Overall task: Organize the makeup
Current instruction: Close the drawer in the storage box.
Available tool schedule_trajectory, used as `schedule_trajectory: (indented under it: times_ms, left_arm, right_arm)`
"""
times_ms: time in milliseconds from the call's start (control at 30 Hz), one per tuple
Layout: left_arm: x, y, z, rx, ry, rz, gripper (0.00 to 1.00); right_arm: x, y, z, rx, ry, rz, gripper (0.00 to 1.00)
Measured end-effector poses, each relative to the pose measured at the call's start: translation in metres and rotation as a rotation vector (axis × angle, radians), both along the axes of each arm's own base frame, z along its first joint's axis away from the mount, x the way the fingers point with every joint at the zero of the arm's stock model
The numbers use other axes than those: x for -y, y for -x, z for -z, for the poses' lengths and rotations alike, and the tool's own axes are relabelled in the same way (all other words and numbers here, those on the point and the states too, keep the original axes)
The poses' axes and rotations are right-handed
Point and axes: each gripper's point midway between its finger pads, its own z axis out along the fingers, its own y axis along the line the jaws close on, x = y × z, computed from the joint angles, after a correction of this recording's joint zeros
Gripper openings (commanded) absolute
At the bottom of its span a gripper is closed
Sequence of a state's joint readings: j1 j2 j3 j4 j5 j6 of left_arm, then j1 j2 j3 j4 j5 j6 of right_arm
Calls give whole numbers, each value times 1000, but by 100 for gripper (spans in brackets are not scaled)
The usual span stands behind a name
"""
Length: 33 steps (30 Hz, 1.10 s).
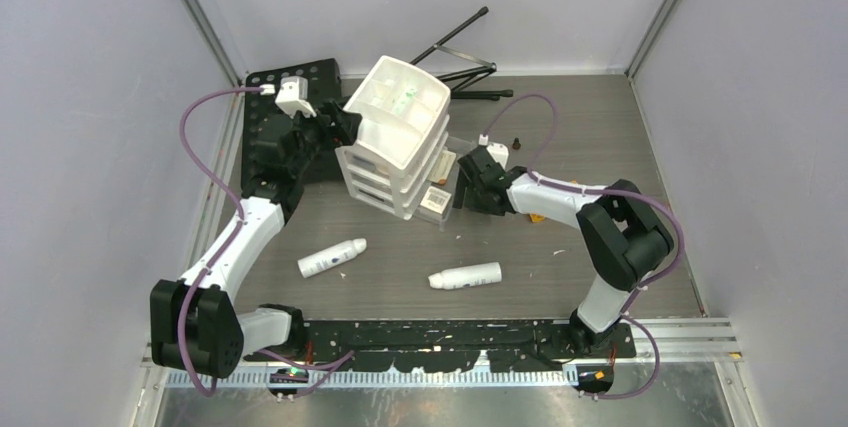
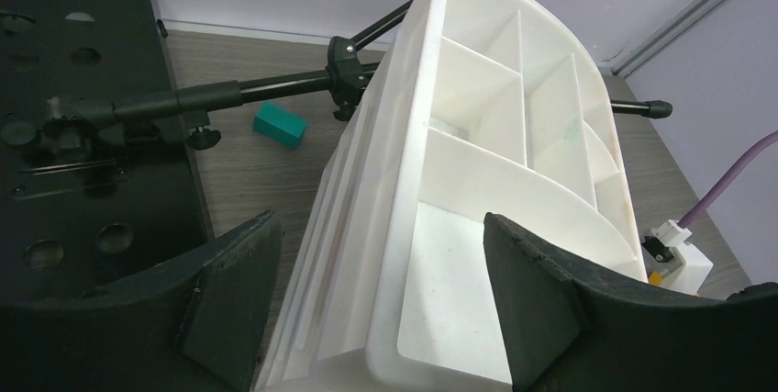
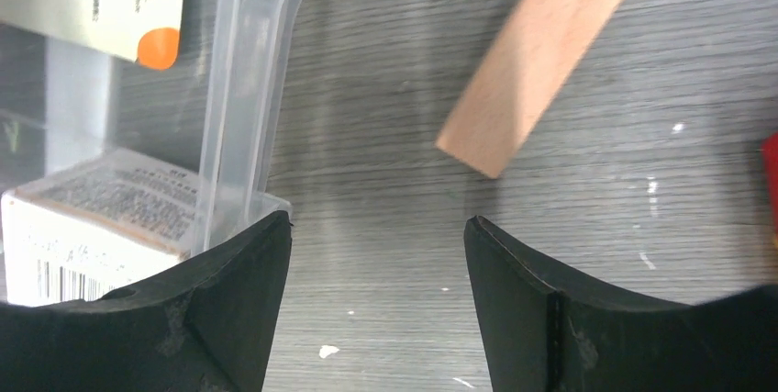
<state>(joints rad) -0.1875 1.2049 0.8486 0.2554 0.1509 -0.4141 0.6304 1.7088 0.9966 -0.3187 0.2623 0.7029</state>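
Two white bottles [image 1: 332,258] [image 1: 465,275] of the makeup lie on the table in front of a white drawer organizer [image 1: 395,137]. My left gripper [image 1: 335,122] [image 2: 381,296] is open astride the near corner of the organizer's divided top tray [image 2: 514,135]: one finger is outside its wall, the other over a compartment. My right gripper [image 1: 470,182] [image 3: 376,263] is open low over bare table. It sits just right of a pulled-out clear drawer [image 3: 248,89] holding printed boxes [image 3: 83,218]. Compacts, palette, lipstick and brushes are out of view.
A tan wooden block [image 3: 541,52] lies ahead of the right gripper, with a red edge [image 3: 771,172] further right. A black tripod [image 1: 460,57] [image 2: 229,94] and a teal block [image 2: 278,124] lie behind the organizer. A black perforated plate [image 1: 290,117] is at back left.
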Motion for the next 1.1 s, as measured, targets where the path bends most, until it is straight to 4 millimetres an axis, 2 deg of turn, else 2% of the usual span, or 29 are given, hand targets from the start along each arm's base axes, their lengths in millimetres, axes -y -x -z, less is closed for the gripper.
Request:
schedule_trajectory:
  times_ms: [167,533,800,1100]
  left_arm:
    - [0,0,0,0,0,0,81]
    - [0,0,0,0,0,1,81]
    - [0,0,0,0,0,2,81]
    - [1,0,0,1,-2,8,81]
  right_arm:
    - [-19,4,-2,10,-51,-31,74]
    - [-34,-3,-8,35,-118,-24,73]
    - [-61,-14,-3,33,-178,-47,73]
    - [-89,-19,-7,69,-253,-84,74]
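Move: The open drawer's front stands about 4 cm left of the right hand and 2 cm ahead, level with it; the white carton inside is some 8 cm left and 1 cm back, the storage box's middle roughly 17 cm left, 8 cm ahead and 10 cm higher. A wooden block lies about 5 cm ahead and 5 cm right, slightly lower. From the left hand, the drawer front is some 21 cm right, 12 cm back and 24 cm below. Pushing about 9 cm left, the right hand slides the drawer inward while the left stays astride the rim. ##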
